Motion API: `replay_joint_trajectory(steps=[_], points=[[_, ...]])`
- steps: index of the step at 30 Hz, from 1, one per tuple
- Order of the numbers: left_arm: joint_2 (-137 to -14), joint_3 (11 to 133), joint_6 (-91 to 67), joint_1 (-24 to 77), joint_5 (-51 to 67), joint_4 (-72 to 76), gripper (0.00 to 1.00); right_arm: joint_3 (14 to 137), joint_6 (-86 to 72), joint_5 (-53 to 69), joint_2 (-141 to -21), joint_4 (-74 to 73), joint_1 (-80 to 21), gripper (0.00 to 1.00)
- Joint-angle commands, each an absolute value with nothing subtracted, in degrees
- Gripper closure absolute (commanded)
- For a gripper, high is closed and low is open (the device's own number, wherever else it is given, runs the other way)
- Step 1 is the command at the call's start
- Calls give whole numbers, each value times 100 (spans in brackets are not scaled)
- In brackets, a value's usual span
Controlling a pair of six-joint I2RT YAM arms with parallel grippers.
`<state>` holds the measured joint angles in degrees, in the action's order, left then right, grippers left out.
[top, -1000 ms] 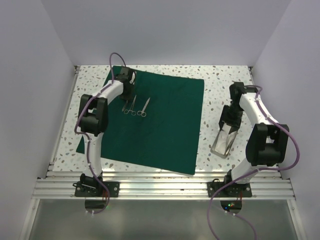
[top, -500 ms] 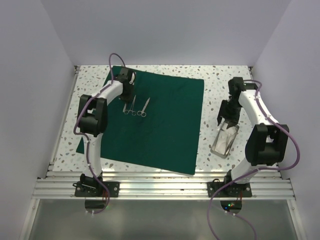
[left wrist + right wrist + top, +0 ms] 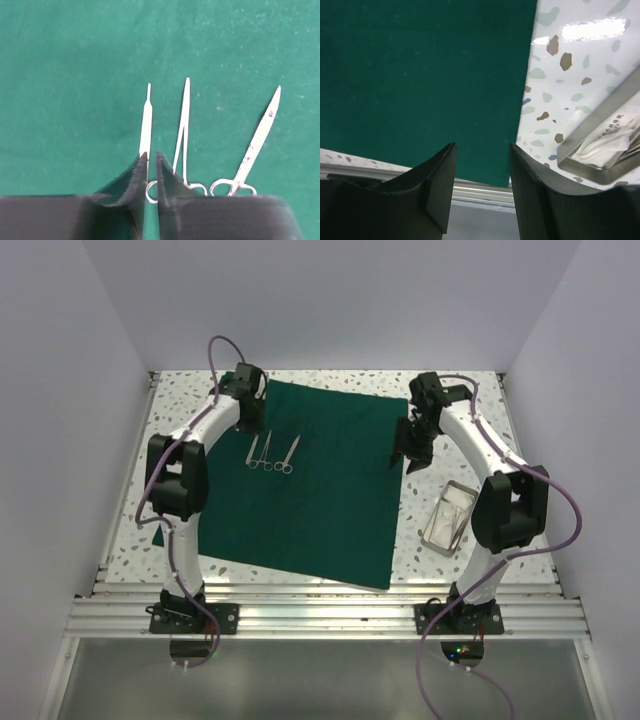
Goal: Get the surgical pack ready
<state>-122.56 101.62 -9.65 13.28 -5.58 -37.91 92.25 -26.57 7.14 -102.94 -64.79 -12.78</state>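
The dark green drape (image 3: 320,490) lies flat across the middle of the table. Three steel instruments rest on its far left part: thin tweezers (image 3: 145,122), a slim ring-handled clamp and scissors (image 3: 260,135). My left gripper (image 3: 250,425) hovers just behind their handles, its jaws (image 3: 150,159) shut with only green cloth showing in the slit. My right gripper (image 3: 402,455) hangs open over the drape's right edge (image 3: 482,146), holding nothing. The shiny metal tray (image 3: 433,535) sits on the table to the right, with white gauze (image 3: 600,147) and a printed sachet (image 3: 620,122) inside.
White walls close in the speckled tabletop (image 3: 450,400) on three sides. An aluminium rail (image 3: 320,610) runs along the near edge, carrying both arm bases. The tray lies close beside the right arm's elbow (image 3: 510,505).
The right arm left the tray and swung left to the drape's right edge. The left gripper shut and drew back slightly from the instruments.
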Motion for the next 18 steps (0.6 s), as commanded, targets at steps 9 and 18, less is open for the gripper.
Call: replay_joint_trajectory(steps=[9,18], points=[[-11540,9123,-1090,1301,-668,-3753,61,9221,-2777,1063,-10205,-6346,-1257,50],[-11856,9193,-1055,1301,-703,-3568,63,9070,-2663,976,-10081,-6399,-1257,50]])
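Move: The scalpel handle lies on the cloth almost straight beneath the left hand, its middle about 1 cm to the left, some 5 cm down and roughly level fore and aft. Beside it the hemostat is about 3 cm right and level, the scissors about 10 cm right and 1 cm back, both also 5 cm down. From the right hand the scalpel handle is some 15 cm ahead, 36 cm left and 12 cm lower. The left hand, its shut fingers empty above the instruments, draws back about 4.5 cm along the scalpel handle towards its near end, beside the hemostat's finger rings, drifting roughly 1 cm left. Its fingers part early to a bit over a third of their full opening, and once well on its way back it sinks about 2 cm and tips some 5 degrees nearer to vertical, then hovers over the handle with nothing touched. ##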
